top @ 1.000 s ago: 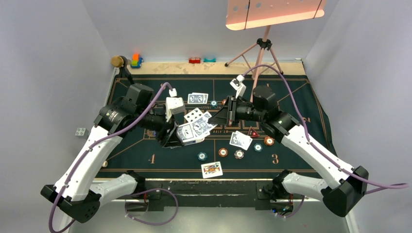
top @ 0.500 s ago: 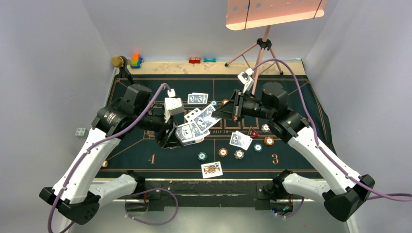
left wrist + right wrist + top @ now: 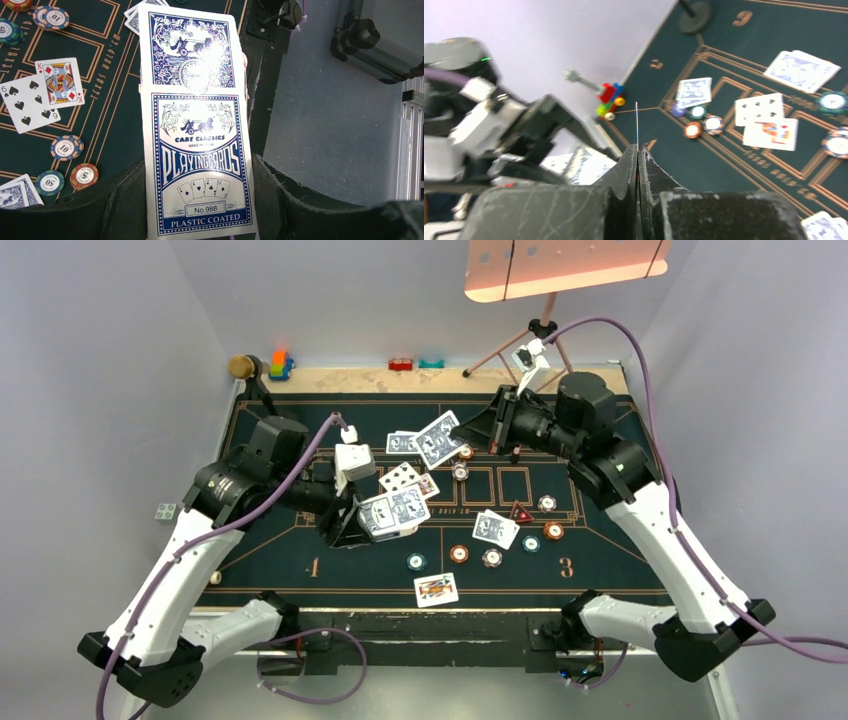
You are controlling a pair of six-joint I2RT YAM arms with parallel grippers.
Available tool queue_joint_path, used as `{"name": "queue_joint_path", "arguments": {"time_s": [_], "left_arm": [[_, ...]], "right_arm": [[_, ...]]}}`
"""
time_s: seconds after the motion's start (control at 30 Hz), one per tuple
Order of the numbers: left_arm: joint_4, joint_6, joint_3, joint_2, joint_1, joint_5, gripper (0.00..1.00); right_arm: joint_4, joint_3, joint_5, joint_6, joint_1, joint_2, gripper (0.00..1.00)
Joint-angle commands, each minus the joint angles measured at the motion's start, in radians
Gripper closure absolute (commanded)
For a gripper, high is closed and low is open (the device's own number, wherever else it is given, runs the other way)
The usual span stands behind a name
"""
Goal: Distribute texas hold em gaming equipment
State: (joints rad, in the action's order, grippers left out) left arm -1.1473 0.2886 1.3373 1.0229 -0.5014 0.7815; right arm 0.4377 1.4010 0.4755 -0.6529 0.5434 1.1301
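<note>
My left gripper (image 3: 362, 527) hangs over the left middle of the green mat, shut on a blue-and-white playing card box (image 3: 200, 170) with blue-backed cards (image 3: 189, 47) sticking out of its top. Over the far middle of the mat, my right gripper (image 3: 480, 434) is shut on a single blue-backed card (image 3: 440, 439). That card shows only as a thin edge (image 3: 636, 122) above the closed jaws (image 3: 637, 150) in my right wrist view. Two face-up cards (image 3: 403, 478) lie on the mat. A face-down pair (image 3: 404, 443) lies near the back and another pair (image 3: 495, 528) at the right. Chips (image 3: 459, 553) and a red triangle marker (image 3: 521, 512) lie nearby.
One face-up card (image 3: 436, 588) lies by the mat's (image 3: 290, 550) near edge. Toy blocks (image 3: 280, 365) and a brass-coloured object (image 3: 243, 366) stand at the back left. A pink tripod (image 3: 535, 345) under a lamp panel stands at the back right. A small white block (image 3: 165, 511) lies left of the mat.
My right gripper closed on one card at the deck and carried it up and toward the back of the mat. The left arm and its box barely moved.
</note>
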Motion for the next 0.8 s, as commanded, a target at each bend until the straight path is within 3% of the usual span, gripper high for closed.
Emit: {"name": "queue_joint_path", "arguments": {"time_s": [0.0,0.13,0.33,0.77], "left_arm": [[-0.008,0.014,0.02,-0.032,0.008,0.036,1.0],[-0.031,0.019,0.013,-0.046,0.008,0.042,1.0],[-0.056,0.023,0.018,-0.074,0.008,0.049,1.0],[-0.096,0.042,0.036,-0.093,0.008,0.033,1.0]], "right_arm": [[0.168,0.075,-0.25,0.181,0.003,0.076,1.0],[0.218,0.105,-0.433,0.264,0.03,0.17,1.0],[0.29,0.205,-0.833,0.354,0.173,0.395,1.0],[0.283,0.354,-1.334,0.446,0.341,0.836,1.0]]}}
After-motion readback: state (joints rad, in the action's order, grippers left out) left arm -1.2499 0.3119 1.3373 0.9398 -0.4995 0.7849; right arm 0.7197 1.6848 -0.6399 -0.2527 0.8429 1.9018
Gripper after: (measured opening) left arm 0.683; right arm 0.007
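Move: My right hand holds a face-down card. The open spot in the community row lies about 14 cm ahead of it, 1 cm left and some 40 cm below. The king lies about 12 cm ahead and 6 cm left of the hand, and the six of spades about 16 cm ahead and 10 cm left. The 10-chips are about 16 cm ahead and 3 cm right. From my left hand, that spot is about 24 cm ahead, 13 cm right and 29 cm below. I swing my right hand down about 24 cm and forward some 14 cm towards the open spot beside the king, fingers still shut on the card. As it goes, I roll the wrist roughly 70 degrees, so the fingers turn from pointing left to forward and down, standing the card on edge. My left hand keeps the deck gripped and draws it back about 3 cm. ##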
